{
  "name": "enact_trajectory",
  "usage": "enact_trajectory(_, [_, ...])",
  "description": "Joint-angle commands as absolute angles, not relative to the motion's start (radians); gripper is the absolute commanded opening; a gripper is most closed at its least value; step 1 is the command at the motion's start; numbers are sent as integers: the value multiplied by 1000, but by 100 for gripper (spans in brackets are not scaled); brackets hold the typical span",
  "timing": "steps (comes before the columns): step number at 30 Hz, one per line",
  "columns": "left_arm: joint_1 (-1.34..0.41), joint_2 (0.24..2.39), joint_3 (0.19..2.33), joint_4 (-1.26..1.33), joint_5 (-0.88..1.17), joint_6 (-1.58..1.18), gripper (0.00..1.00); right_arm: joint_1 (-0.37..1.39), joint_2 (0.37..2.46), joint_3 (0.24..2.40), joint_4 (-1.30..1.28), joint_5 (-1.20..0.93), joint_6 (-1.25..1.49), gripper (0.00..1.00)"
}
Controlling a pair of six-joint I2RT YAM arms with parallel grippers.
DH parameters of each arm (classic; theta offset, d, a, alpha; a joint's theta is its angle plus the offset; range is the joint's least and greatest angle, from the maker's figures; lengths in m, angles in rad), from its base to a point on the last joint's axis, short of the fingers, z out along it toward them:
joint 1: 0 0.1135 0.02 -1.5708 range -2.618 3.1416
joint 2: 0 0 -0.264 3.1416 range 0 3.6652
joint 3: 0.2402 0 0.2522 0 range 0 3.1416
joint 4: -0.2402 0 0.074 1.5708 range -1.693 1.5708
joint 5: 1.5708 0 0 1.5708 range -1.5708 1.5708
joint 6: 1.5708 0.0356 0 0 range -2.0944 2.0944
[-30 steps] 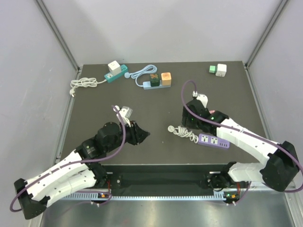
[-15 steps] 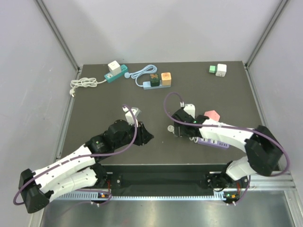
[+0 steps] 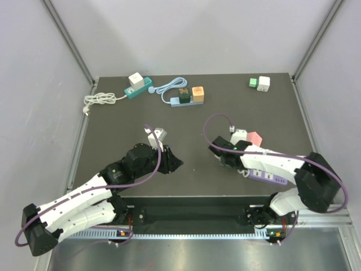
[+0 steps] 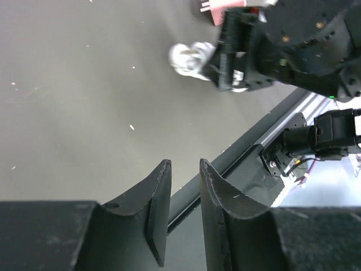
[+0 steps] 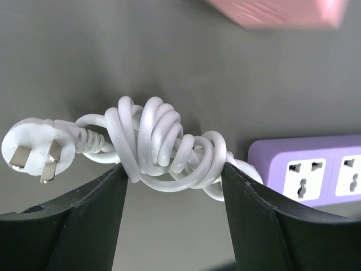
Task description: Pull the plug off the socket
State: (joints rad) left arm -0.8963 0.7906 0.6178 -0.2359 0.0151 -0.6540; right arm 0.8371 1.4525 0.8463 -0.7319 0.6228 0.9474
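Note:
A purple socket strip (image 3: 268, 176) lies at the front right, and the sockets showing in the right wrist view (image 5: 316, 166) are empty. A pink plug (image 3: 255, 138) lies loose on the table just behind it, also at the top of the right wrist view (image 5: 276, 11). The strip's white cord is wound into a coil (image 5: 169, 147) ending in a three-pin plug (image 5: 36, 149). My right gripper (image 5: 174, 169) has both fingers pressed against the coil's sides, low over the table (image 3: 223, 160). My left gripper (image 4: 185, 164) hovers at the front centre (image 3: 175, 164), narrowly open and holding nothing.
A teal strip (image 3: 138, 89) with a white plug and a white cord (image 3: 98, 101) sits at the back left. Beside it is a blue strip (image 3: 186, 100) with a green and an orange plug. Two small cubes (image 3: 259, 83) lie at the back right. The table's front edge (image 4: 237, 152) is close to the left gripper.
My right gripper swung left to the coiled cord, then came back right with it, and its fingers stayed part open around the coil. The purple strip shifted slightly. The left arm edged right.

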Motion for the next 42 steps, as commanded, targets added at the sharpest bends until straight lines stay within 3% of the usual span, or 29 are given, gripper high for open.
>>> enact_trajectory(1, [-894,807,627,-170,58,-658,32,772,1335,766,-968,681,1055,66])
enact_trajectory(6, [-894,818,635,-146,115,-684,31,687,1131,715,-953,637,987,66])
enact_trajectory(12, [-894,785,646,-156,114,-677,31,684,1127,794,-957,689,896,70])
enact_trajectory(15, [-894,773,653,-178,106,-670,31,704,1141,836,-965,695,890,77])
enact_trajectory(17, [-894,764,658,-193,98,-666,31,715,1132,851,-968,699,902,91])
enact_trajectory(24, [-894,779,690,-209,64,-647,34,715,1149,942,-989,707,850,98])
enact_trajectory(29, [-858,963,816,-219,67,-631,38,710,1153,1034,-756,603,646,100])
enact_trajectory(34, [-660,1141,978,-223,182,-629,36,660,1303,1165,-520,548,502,100])
enact_trajectory(42, [-569,1408,1193,-184,9,-526,70,497,1618,1387,-92,344,429,100])
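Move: The white cord's bundle lies right between the right hand's parted fingertips, about 2 cm below. The purple socket strip is some 15 cm to that hand's right and 4 cm back; the loose pink plug stands about 13 cm ahead and 12 cm right. Farther out, the orange plug is roughly 41 cm ahead and 13 cm left. From the left hand, the light-blue strip is about 45 cm ahead, 3 cm right, 15 cm below. The white cord, already at the right fingertips, is pushed along the table about 8 cm to the right and a little back. The right hand then rises clear, opens fully and speeds forward, up and somewhat left towards the orange plug, its fingers swinging outward. The left hand, after a slight drift back, darts some 17 cm forward towards the light-blue strip, lifting a little, turning counter-clockwise and opening. ##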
